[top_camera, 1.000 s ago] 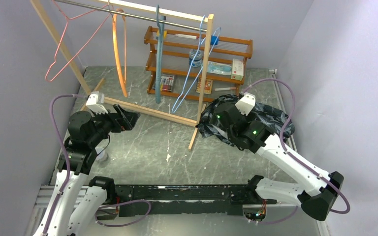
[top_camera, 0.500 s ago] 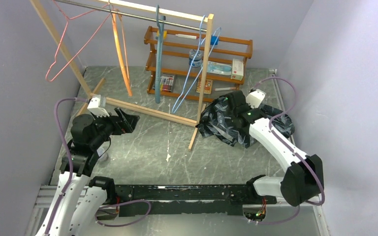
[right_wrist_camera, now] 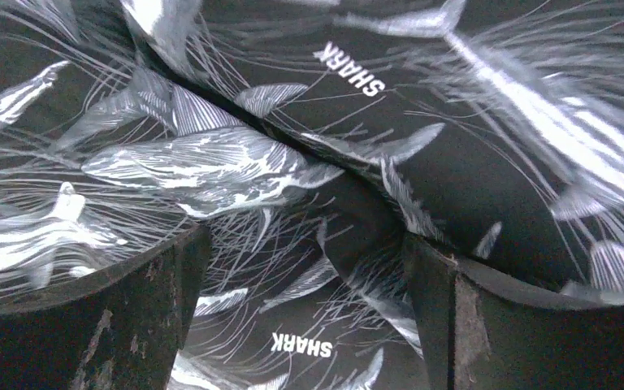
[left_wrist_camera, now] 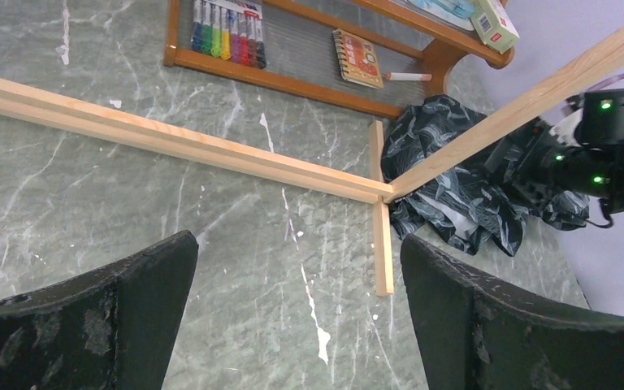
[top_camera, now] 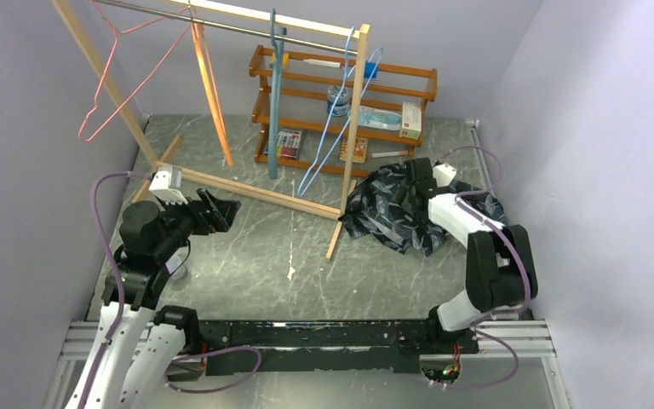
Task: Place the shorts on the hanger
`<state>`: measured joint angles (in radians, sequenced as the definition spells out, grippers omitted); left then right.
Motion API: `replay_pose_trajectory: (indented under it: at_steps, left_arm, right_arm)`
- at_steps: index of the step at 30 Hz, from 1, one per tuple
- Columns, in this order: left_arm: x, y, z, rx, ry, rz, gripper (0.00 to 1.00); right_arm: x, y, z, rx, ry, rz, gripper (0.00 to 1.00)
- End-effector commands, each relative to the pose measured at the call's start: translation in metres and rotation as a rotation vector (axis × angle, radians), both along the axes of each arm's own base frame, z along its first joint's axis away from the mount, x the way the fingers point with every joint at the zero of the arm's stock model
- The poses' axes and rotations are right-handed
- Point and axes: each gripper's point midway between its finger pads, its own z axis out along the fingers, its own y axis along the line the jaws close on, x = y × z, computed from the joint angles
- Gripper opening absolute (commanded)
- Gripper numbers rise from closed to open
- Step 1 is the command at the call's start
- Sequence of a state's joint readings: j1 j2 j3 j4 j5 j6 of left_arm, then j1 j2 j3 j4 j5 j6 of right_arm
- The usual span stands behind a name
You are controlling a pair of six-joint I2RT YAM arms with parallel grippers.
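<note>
The shorts [top_camera: 387,217], dark with pale streaks, lie crumpled on the floor right of the rack's right post; they also show in the left wrist view [left_wrist_camera: 455,199]. My right gripper [top_camera: 409,189] is down on the top of the heap. Its fingers stand open, and folds of the shorts [right_wrist_camera: 309,171] printed "SHARK" fill the gap [right_wrist_camera: 302,244]. The hanger [top_camera: 324,141], thin light-blue wire, hangs from the right end of the rail, beside the post. My left gripper [top_camera: 221,209] hovers open and empty over bare floor [left_wrist_camera: 301,244], far left of the shorts.
A wooden rack base rail [top_camera: 255,192] and right post [top_camera: 355,128] stand between the arms. On the rail hang a pink wire hanger [top_camera: 106,94], an orange hanger [top_camera: 209,94] and a teal plastic hanger [top_camera: 276,94]. A wooden shelf [top_camera: 409,81] sits behind.
My right arm has reached forward and set its gripper onto the middle of the shorts, its elbow moving forward and to the left. The orange hanger has swung. The left arm has barely shifted.
</note>
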<state>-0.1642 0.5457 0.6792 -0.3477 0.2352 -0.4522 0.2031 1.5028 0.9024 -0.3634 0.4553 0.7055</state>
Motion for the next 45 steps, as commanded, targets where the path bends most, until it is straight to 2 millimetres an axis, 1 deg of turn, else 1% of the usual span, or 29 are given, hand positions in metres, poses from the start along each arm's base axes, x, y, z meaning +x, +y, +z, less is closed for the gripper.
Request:
replay_pose_trajectory:
  at_steps: [1, 2, 3, 4, 6, 7, 8, 10, 11, 12, 17, 20, 21, 24, 26, 27, 30, 32, 35, 38, 39, 41, 43, 45]
  left_arm:
    - [0.002, 0.003, 0.009, 0.008, -0.049, 0.006, 1.00]
    - [0.002, 0.003, 0.009, 0.008, -0.050, 0.008, 0.99]
    - [0.002, 0.003, 0.009, 0.008, -0.051, 0.009, 0.99]
    - [0.002, 0.003, 0.009, 0.009, -0.051, 0.008, 0.99]
    - [0.002, 0.004, 0.010, 0.010, -0.056, 0.009, 0.99]
    - [0.002, 0.004, 0.010, 0.011, -0.056, 0.009, 0.99]
    - [0.002, 0.004, 0.009, 0.011, -0.056, 0.010, 0.98]
    - [0.003, 0.004, 0.009, 0.012, -0.054, 0.011, 0.98]
    - [0.003, 0.004, 0.009, 0.014, -0.053, 0.011, 0.98]
    - [0.003, 0.004, 0.008, 0.015, -0.051, 0.010, 0.98]
    - [0.003, 0.004, 0.008, 0.015, -0.049, 0.015, 0.97]
    - [0.004, 0.005, 0.007, 0.018, -0.051, 0.019, 0.97]
    - [0.005, 0.006, 0.004, 0.023, -0.048, 0.020, 0.96]
    - [0.006, 0.007, 0.002, 0.026, -0.036, 0.029, 0.96]
    - [0.006, 0.006, 0.002, 0.027, -0.031, 0.025, 0.96]
    - [0.007, 0.006, 0.001, 0.027, -0.031, 0.024, 0.96]
    - [0.007, 0.007, 0.001, 0.033, -0.033, 0.026, 0.96]
    - [0.007, 0.007, 0.000, 0.038, -0.035, 0.022, 0.96]
    - [0.006, 0.005, 0.000, 0.036, -0.034, 0.015, 0.96]
    - [0.006, 0.003, 0.000, 0.035, -0.033, 0.002, 0.95]
    - [0.006, 0.003, 0.000, 0.036, -0.031, 0.000, 0.95]
    - [0.007, 0.004, -0.001, 0.035, -0.026, 0.008, 0.95]
    - [0.009, 0.007, -0.004, 0.032, -0.011, 0.033, 0.96]
    - [0.009, 0.011, -0.009, 0.020, 0.025, 0.063, 0.97]
  right_arm:
    - [0.003, 0.016, -0.034, 0.083, 0.040, 0.069, 0.90]
    - [0.001, 0.015, -0.039, 0.081, 0.051, 0.072, 0.88]
    - [-0.001, 0.015, -0.040, 0.079, 0.053, 0.075, 0.85]
    - [-0.002, 0.014, -0.040, 0.074, 0.056, 0.080, 0.82]
    - [-0.005, 0.013, -0.033, 0.067, 0.042, 0.090, 0.71]
    - [-0.006, 0.013, -0.027, 0.064, 0.028, 0.098, 0.61]
    - [-0.007, 0.012, -0.018, 0.060, 0.009, 0.107, 0.49]
    - [-0.007, 0.012, 0.002, 0.058, -0.036, 0.122, 0.17]
    - [-0.007, 0.013, 0.018, 0.061, -0.074, 0.127, 0.02]
    - [-0.009, 0.012, 0.028, 0.058, -0.087, 0.127, 0.00]
    - [-0.025, 0.004, 0.082, 0.046, -0.148, 0.106, 0.00]
    - [-0.033, 0.011, 0.126, 0.076, -0.218, 0.168, 0.00]
    - [-0.036, 0.016, 0.146, 0.093, -0.260, 0.195, 0.00]
    - [-0.050, 0.026, 0.194, 0.140, -0.365, 0.267, 0.00]
    - [-0.061, 0.030, 0.219, 0.160, -0.411, 0.301, 0.00]
    - [-0.066, 0.030, 0.228, 0.168, -0.422, 0.308, 0.00]
    - [-0.079, 0.039, 0.243, 0.198, -0.432, 0.371, 0.00]
    - [-0.086, 0.048, 0.248, 0.217, -0.426, 0.431, 0.00]
    - [-0.097, 0.053, 0.252, 0.235, -0.401, 0.476, 0.00]
    - [-0.106, 0.062, 0.263, 0.258, -0.410, 0.539, 0.00]
    - [-0.108, 0.067, 0.268, 0.274, -0.414, 0.571, 0.00]
    - [-0.114, 0.081, 0.271, 0.319, -0.406, 0.649, 0.00]
    - [-0.120, 0.097, 0.268, 0.394, -0.393, 0.717, 0.00]
    - [-0.128, 0.116, 0.262, 0.489, -0.388, 0.797, 0.00]
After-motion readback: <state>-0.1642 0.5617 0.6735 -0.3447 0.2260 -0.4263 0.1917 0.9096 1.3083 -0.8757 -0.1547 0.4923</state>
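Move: The bunched shorts lie right under my open right fingers, their middle some 5 cm below and about 2 cm back. The rack's corner with the front upright is about 17 cm to my right hand's left and 6 cm back; the orange notebook sits roughly 11 cm ahead and 14 cm left. From my left hand the shorts are some 46 cm right, 9 cm ahead and 23 cm down. I sink my right hand about 4 cm more into the shorts, shut the fingers from wide open and pinch a fold of the cloth. Then I raise it steeply, some 30 cm from that low point, drawing back towards my base and, late on, drifting left, while the fingertips tilt up and the wrist swings about 35 degrees counter-clockwise; my grip stays shut. ##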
